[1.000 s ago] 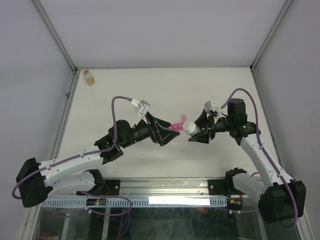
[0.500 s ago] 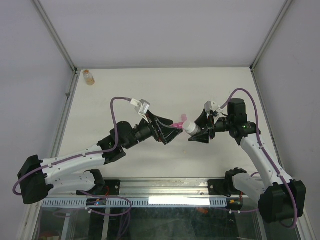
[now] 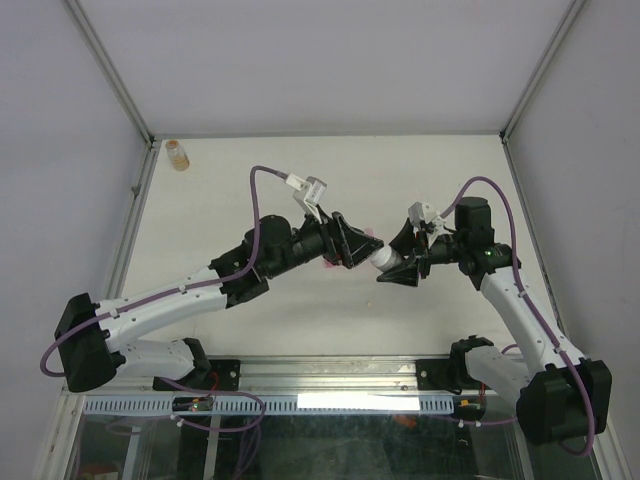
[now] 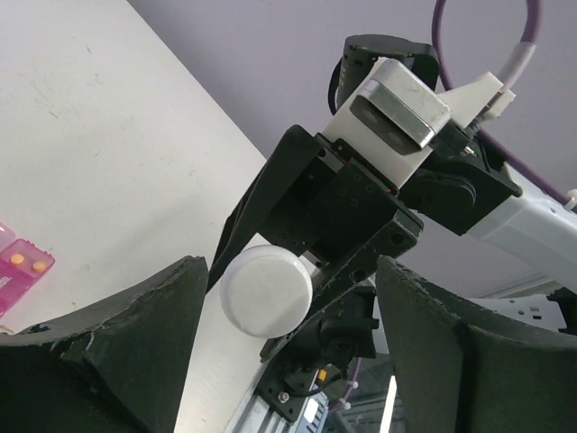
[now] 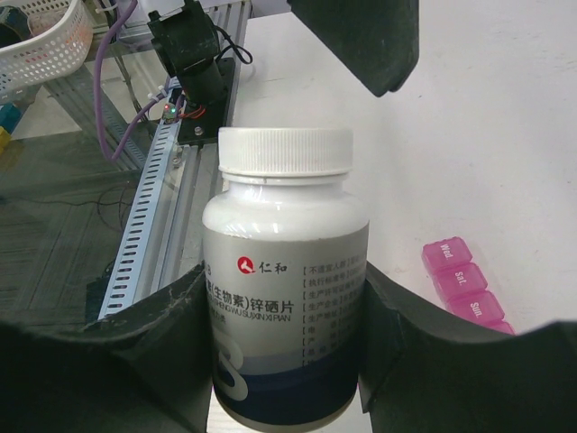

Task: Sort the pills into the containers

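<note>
My right gripper [image 5: 284, 281] is shut on a white-capped pill bottle [image 5: 285, 271] and holds it above the table, cap pointing at the left arm. In the left wrist view the bottle's cap [image 4: 267, 290] sits between the fingers of my left gripper [image 4: 290, 272]. The jaws stand open with a gap on each side. In the top view the left gripper [image 3: 355, 248] covers most of the pink containers [image 3: 371, 237]. One open compartment [image 4: 20, 267] holds two orange pills [image 4: 38, 265]. Closed pink lids [image 5: 462, 281] lie right of the bottle.
A small amber bottle [image 3: 177, 153] stands at the far left corner of the table. A white basket [image 5: 36, 41] sits off the table beyond the metal rail [image 5: 158, 194]. Grey walls enclose the table on three sides.
My left arm has swung right and forward, bringing its fingers up to the bottle's cap and over the pink containers. The right arm and bottle have stayed still.
</note>
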Motion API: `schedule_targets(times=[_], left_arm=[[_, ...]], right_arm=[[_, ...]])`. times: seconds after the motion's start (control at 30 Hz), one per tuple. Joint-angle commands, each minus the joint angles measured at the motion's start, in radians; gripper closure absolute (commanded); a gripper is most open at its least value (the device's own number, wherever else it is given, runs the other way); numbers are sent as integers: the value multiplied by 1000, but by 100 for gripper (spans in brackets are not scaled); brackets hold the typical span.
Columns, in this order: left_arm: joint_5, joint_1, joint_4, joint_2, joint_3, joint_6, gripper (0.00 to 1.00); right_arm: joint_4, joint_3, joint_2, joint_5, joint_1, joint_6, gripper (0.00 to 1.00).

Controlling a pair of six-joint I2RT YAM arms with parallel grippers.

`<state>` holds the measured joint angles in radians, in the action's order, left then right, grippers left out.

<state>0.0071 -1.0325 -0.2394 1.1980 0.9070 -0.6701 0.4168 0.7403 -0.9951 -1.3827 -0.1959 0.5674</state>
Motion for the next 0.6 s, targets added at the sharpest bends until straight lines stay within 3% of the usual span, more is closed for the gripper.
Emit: schedule_targets(times=[0.0,0.43,0.57], left_arm=[[33,8,78,32,74,-14,27],[132,6,138,87,136,-15,48],[150,6,146,94,141,-9,61]], right_arm=[[-12,39,7,-9,5,15,100],[-13,39,9,-9,5,14,100],[-13,40,9,-9,6,13,100]])
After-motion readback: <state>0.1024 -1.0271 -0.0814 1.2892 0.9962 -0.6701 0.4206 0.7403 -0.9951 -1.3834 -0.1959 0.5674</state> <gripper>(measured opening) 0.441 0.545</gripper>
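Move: The white cap of the pill bottle lies just off my left hand's open fingers: roughly 2 cm to the right, 1 cm back and 3 cm below. My right hand holds the bottle by its body, so from that hand the cap is about 3 cm to the left, 1 cm ahead and 3 cm above. The pink pill box lies on the table some 8 cm ahead of my left hand, 2 cm to its left and about 20 cm below. I lower my left hand about 3 cm onto the bottle's cap, easing some 1.5 cm to the right, and roll and swing the wrist slightly, about 10 degrees in all. The fingers close from wide to under half open, bringing one to each side of the cap. My right hand stays still, keeping its grip on the bottle's body. ##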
